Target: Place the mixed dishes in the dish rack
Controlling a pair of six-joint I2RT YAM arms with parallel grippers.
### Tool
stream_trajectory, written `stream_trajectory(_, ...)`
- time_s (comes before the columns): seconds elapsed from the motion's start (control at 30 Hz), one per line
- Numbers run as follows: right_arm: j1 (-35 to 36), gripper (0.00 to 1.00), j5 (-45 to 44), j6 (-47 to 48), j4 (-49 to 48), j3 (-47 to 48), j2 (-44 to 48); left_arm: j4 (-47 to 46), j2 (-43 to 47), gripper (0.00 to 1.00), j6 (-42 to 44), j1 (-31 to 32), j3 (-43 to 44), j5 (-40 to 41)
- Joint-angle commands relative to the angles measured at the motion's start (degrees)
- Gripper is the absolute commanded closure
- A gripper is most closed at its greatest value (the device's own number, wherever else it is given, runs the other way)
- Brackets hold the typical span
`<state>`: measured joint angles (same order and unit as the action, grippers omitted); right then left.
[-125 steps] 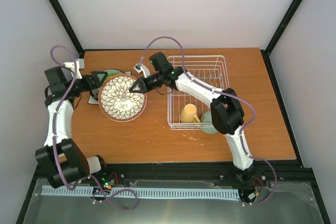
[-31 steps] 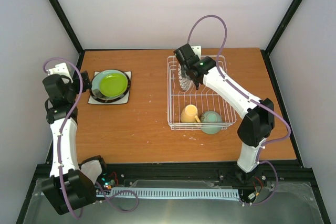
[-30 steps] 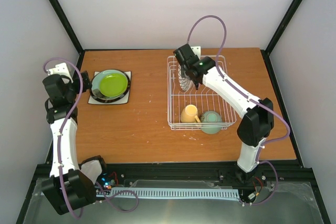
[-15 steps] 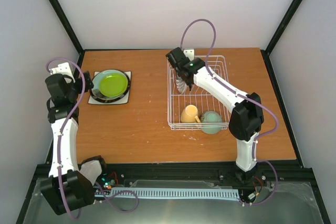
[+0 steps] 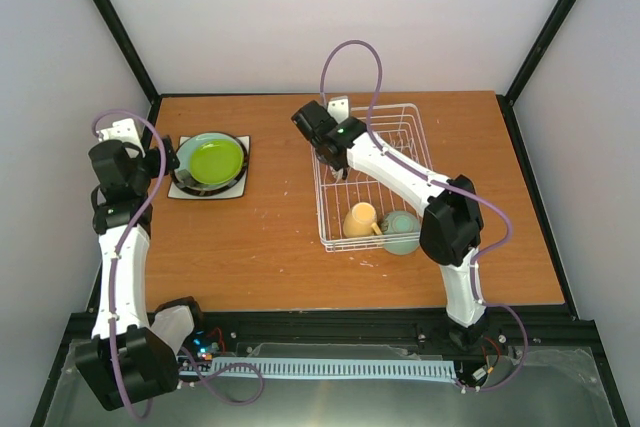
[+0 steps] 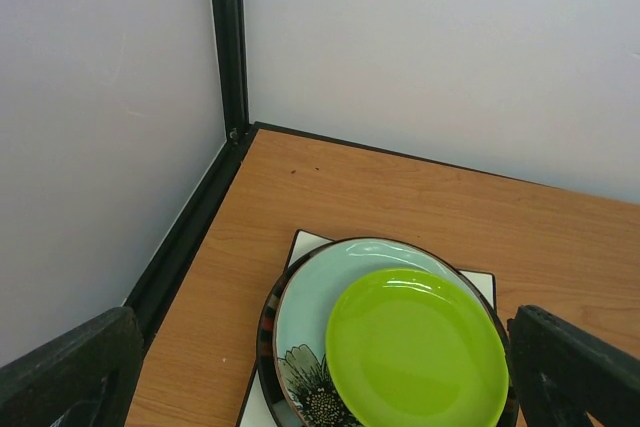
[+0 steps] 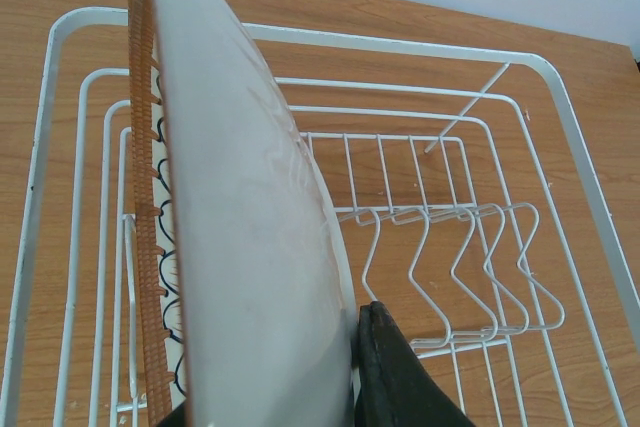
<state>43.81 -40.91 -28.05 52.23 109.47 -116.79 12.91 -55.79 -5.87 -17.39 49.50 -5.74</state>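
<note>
My right gripper (image 5: pixel 335 155) is shut on the dark-rimmed cream-centred plate (image 5: pixel 341 171), which stands on edge at the far left inside the white wire dish rack (image 5: pixel 425 162). In the right wrist view the plate's pale back (image 7: pixel 240 247) fills the left side. One black finger (image 7: pixel 395 377) presses against it and the other is hidden behind. A yellow mug (image 5: pixel 360 217) and a mint bowl (image 5: pixel 402 232) lie at the rack's near end. My left gripper (image 5: pixel 165 159) hangs open beside the stack: lime-green plate (image 6: pixel 415 347) on pale green plate (image 6: pixel 320 297) on dark-rimmed plate on white square plate (image 6: pixel 305 244).
Upright wire prongs (image 7: pixel 450 267) run along the rack floor to the right of the held plate. The black frame post (image 6: pixel 228 42) and the grey walls close the far left corner behind the stack. Bare wooden tabletop (image 5: pixel 270 237) lies between the stack and the rack.
The right gripper took the patterned plate off the stack to the rack, then slid it from the rack's far middle to its left side. The left gripper stayed open by the stack.
</note>
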Motion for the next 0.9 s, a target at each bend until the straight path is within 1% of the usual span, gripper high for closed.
stream_trajectory(0.0,1.93,0.97,-0.86,0.08,3.84,0.89,-0.86,-0.78,1.33,0.00,1.39,0.57,0.35,1.08)
stream_trajectory(0.27,2.23,0.92,-0.67,-0.93,4.11,0.05,-1.41,-0.86,1.55,0.00,1.39,0.53,0.28,1.08)
stream_trajectory(0.37,2.31,0.83,0.22,-0.92,4.06,0.09,-2.06,-0.95,1.70,0.00,1.47,0.56,0.08,1.24)
stream_trajectory(0.53,2.46,0.80,1.57,-0.95,3.58,-0.20,-2.60,-1.11,1.76,0.00,1.48,0.56,-0.17,1.43)
stream_trajectory(0.73,2.67,0.62,2.41,-0.94,3.10,-0.60,-2.65,-1.29,1.74,0.00,1.57,0.56,-0.30,1.53)
stream_trajectory(0.87,2.73,0.62,3.09,-0.52,2.28,-0.88,-2.36,-1.39,1.76,0.00,1.56,0.51,-0.50,1.74)
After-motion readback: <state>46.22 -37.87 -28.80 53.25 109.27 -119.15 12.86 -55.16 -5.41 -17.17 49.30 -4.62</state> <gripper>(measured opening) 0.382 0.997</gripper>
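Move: The patterned plate, already on edge in the dish rack's left side, is between the right fingers, its middle about 4 cm ahead of the hand and 4 cm lower. The rack's middle is about 11 cm right and 1 cm back; the yellow mug is 7 cm right and 13 cm back, the green bowl 17 cm right and 15 cm back, all well below. From the left hand the plate is roughly 40 cm right, 12 cm ahead and 12 cm lower. The right hand barely shifts at first, holding the patterned plate upright between its fingers at the rack's left side, then the fingers start to open, to a little over a third of their range, easing their pinch. As they part, the hand sinks about 3 cm beside the plate while drifting some 2 cm left and 1.5 cm back, the wrist tipping down about 5 degrees, with the plate still between the fingers. ##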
